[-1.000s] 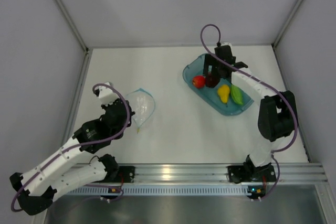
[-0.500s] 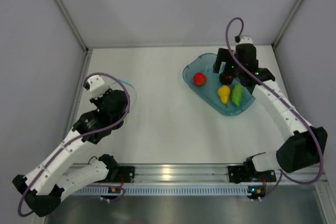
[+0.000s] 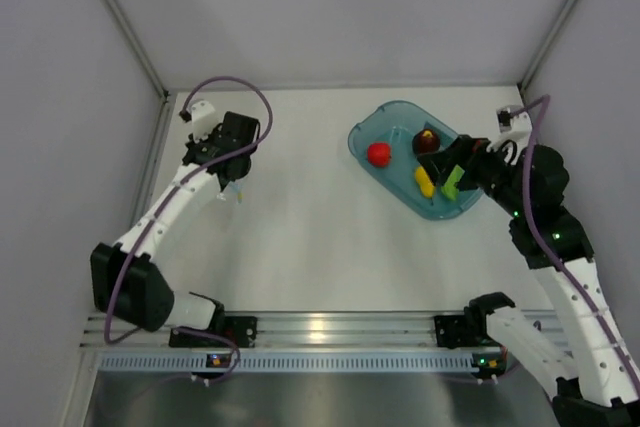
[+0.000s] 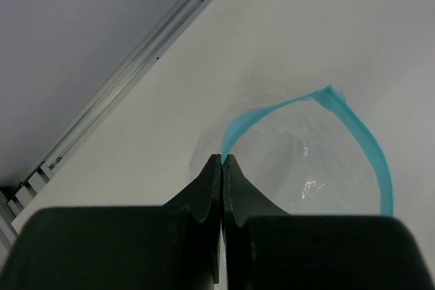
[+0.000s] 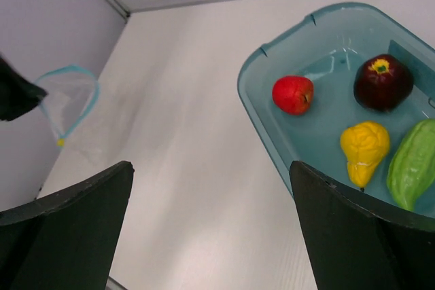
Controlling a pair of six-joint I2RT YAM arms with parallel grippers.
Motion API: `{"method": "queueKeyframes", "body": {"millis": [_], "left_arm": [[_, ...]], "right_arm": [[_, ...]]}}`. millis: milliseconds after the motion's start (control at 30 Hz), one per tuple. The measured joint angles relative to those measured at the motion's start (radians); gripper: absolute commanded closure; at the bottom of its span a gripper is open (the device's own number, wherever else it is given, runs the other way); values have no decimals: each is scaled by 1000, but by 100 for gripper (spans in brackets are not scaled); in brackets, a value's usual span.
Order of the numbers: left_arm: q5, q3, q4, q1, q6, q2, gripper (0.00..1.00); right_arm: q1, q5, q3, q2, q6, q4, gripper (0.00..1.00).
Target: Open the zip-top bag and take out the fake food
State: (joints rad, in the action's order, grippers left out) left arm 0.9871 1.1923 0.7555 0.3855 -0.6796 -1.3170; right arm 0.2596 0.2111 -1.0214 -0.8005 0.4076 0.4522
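My left gripper (image 4: 223, 161) is shut on the light blue zip strip (image 4: 370, 147) of the zip-top bag (image 4: 306, 168), whose mouth gapes in a loop above the table. Nothing shows inside the clear bag. In the top view that gripper (image 3: 231, 169) is at the back left. The fake food lies in the teal tray (image 5: 258, 110): a red piece (image 5: 293, 94), a maroon piece (image 5: 383, 81), a yellow piece (image 5: 365, 146) and a green piece (image 5: 411, 164). My right gripper (image 5: 211, 164) is open and holds nothing, at the tray's right side (image 3: 445, 165).
The teal tray (image 3: 400, 112) sits at the back right of the white table. Grey walls with metal rails close in the table on the left, back and right. An aluminium rail runs along the near edge by both arm bases.
The left arm has swung a little toward the back left, carrying the bag. The right gripper has drawn back rightward from the tray, leaving the maroon piece lying in it.
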Motion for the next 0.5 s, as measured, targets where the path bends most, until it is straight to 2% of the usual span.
{"method": "queueKeyframes", "body": {"millis": [133,233,267,300,367,500], "left_arm": [[-66,112,-15,-85,8,-221,100],[-96,220,-21,-114,27,-394,88],[-108,253,-27,-116,36,-437,78],[-119,285,-30,-116,47,-478,73],[-150,341,-33,-115,62,-542,57],[-210,395,-31,-114,80,-573,33]], "right_arm": [[0,38,31,132,10,3,1],[0,61,52,205,16,10,1],[0,66,53,218,17,12,1],[0,71,53,228,17,14,1],[0,76,53,236,16,16,1],[0,72,55,235,9,40,1]]}}
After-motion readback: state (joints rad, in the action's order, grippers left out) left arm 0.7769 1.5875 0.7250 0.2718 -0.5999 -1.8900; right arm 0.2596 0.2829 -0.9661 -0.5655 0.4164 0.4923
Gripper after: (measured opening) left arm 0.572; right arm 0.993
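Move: The emptied zip-top bag is still pinched at its rim by the left hand. It is going to the bare table in the far left part, a spot about 10 cm ahead of that hand and some 23 cm below. The teal tray is about 50 cm to the left hand's right and 12 cm ahead; the red tomato in it is roughly 39 cm right and 13 cm ahead. From the right hand, the bare spot is about 49 cm left, 15 cm ahead and 30 cm down. The empty bag is carried on out over the far left of the table by the left hand, which swings forward about 12 cm while sinking some 8 cm, easing slightly right late on. The hand tips about 15 degrees further down, and its shut fingers open past halfway in the second half, letting go of the rim. The right hand, empty and wide open, backs about 6 cm towards its base and rises slightly. ##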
